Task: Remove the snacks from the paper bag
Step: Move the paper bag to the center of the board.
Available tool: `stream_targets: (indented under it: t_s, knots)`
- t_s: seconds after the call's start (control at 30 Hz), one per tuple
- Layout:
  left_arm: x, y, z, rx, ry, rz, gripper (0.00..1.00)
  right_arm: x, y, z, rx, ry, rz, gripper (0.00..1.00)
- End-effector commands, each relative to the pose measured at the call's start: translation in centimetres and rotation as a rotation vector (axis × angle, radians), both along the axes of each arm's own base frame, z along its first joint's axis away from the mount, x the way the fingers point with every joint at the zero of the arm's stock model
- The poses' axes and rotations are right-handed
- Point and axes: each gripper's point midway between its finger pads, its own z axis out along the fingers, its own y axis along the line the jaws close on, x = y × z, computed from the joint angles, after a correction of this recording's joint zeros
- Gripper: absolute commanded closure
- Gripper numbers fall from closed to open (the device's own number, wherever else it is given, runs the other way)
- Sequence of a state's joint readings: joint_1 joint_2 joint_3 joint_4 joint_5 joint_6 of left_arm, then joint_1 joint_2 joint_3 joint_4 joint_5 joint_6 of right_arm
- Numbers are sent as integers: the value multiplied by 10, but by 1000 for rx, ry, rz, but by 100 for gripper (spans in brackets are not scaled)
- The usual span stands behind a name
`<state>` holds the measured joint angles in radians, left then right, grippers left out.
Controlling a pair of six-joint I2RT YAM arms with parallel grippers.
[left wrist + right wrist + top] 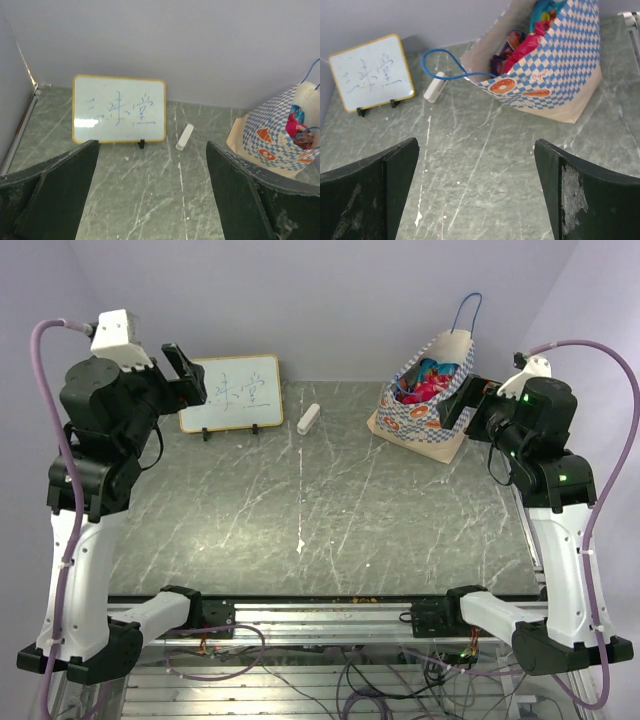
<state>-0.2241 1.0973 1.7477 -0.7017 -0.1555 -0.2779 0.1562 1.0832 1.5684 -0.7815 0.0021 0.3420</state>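
Observation:
The paper bag [428, 405] stands at the back right of the table, cream with blue-and-white checked sides, orange marks and a blue cord handle. Pink-red and blue snacks [428, 380] fill its open mouth. From the right wrist the paper bag [555, 75] sits ahead to the right, snacks [525, 47] poking out. The left wrist catches the paper bag [275, 137] at its right edge. My right gripper [458, 403] hangs open just beside the bag's right side. My left gripper [185, 372] is open at the back left, far from the bag. Both hold nothing.
A yellow-framed writing board [231, 392] stands at the back left, right behind my left gripper. A small white oblong block [309, 418] lies on the table between board and bag. The grey marble table [310, 510] ends at a metal rail near the arm bases.

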Motion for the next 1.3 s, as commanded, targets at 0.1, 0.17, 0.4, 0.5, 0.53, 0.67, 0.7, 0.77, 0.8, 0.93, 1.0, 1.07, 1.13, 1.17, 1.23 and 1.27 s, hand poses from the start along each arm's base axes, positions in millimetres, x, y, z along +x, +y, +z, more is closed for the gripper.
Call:
stream_targets:
  t_s: [0.1, 0.17, 0.4, 0.5, 0.53, 0.67, 0.7, 0.77, 0.8, 0.93, 1.0, 1.07, 1.13, 1.17, 1.23, 1.27]
  knots:
    - [14, 11, -44, -25, 105, 85, 1, 0, -31, -19, -22, 43, -182, 0]
    - [18, 11, -58, -29, 138, 97, 1, 2, -38, -24, -35, 55, -222, 0]
    - [25, 13, -98, -43, 230, 128, 1, 16, -56, -34, -59, 75, -335, 0]
    - [27, 14, -110, -44, 259, 134, 1, 28, -63, -35, -82, 81, -375, 0]
    - [27, 14, -113, -47, 267, 138, 1, 33, -65, -34, -88, 82, -391, 0]
    - [31, 8, -122, -66, 292, 119, 1, 60, -72, -40, -121, 105, -440, 0]
    - [32, 7, -124, -72, 298, 114, 1, 67, -72, -43, -134, 113, -442, 0]
    - [35, 4, -128, -81, 307, 105, 1, 83, -70, -46, -158, 123, -427, 0]
    - [36, 3, -129, -79, 311, 100, 1, 91, -65, -48, -173, 129, -390, 0]
    - [42, 1, -130, -62, 310, 84, 1, 119, -23, -56, -250, 118, -73, 0]
    - [44, 0, -132, -52, 312, 81, 1, 124, 3, -52, -264, 67, 105, 0]
    - [47, 1, -135, -44, 316, 84, 1, 123, 24, -46, -268, 14, 251, 0]
    - [48, 3, -137, -36, 318, 93, 1, 119, 39, -47, -278, -15, 360, 0]
    - [49, 4, -138, -30, 319, 96, 1, 117, 46, -50, -283, -23, 416, 1]
    - [50, 4, -138, -25, 317, 99, 1, 112, 58, -55, -299, -42, 514, 3]
    - [50, 4, -139, -22, 319, 99, 1, 110, 64, -57, -307, -56, 565, 4]
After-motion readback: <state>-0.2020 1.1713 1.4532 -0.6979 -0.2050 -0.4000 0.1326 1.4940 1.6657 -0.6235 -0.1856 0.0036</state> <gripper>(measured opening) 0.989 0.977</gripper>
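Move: The paper bag's middle is about 19 cm ahead of the right hand, 2 cm to its right and some 27 cm below; its blue front handle leans out about 15 cm ahead, 5 cm left, 17 cm down. The white block is roughly 21 cm ahead, 28 cm left, low on the table. For the left hand the bag lies some 20 cm ahead, 49 cm right and 36 cm below, the whiteboard about 20 cm ahead, 2 cm left, 42 cm below. Down and about 6 cm to the right first, turning clockwise, the open right hand then reaches some 12 cm forward to the bag's front rim and swings back left past its starting line, the wrist turning the other way to face left and rolling its left side down. Meanwhile the open left hand sinks about 14 cm, eases forward and tips down some 20 degrees over the table before the whiteboard. ##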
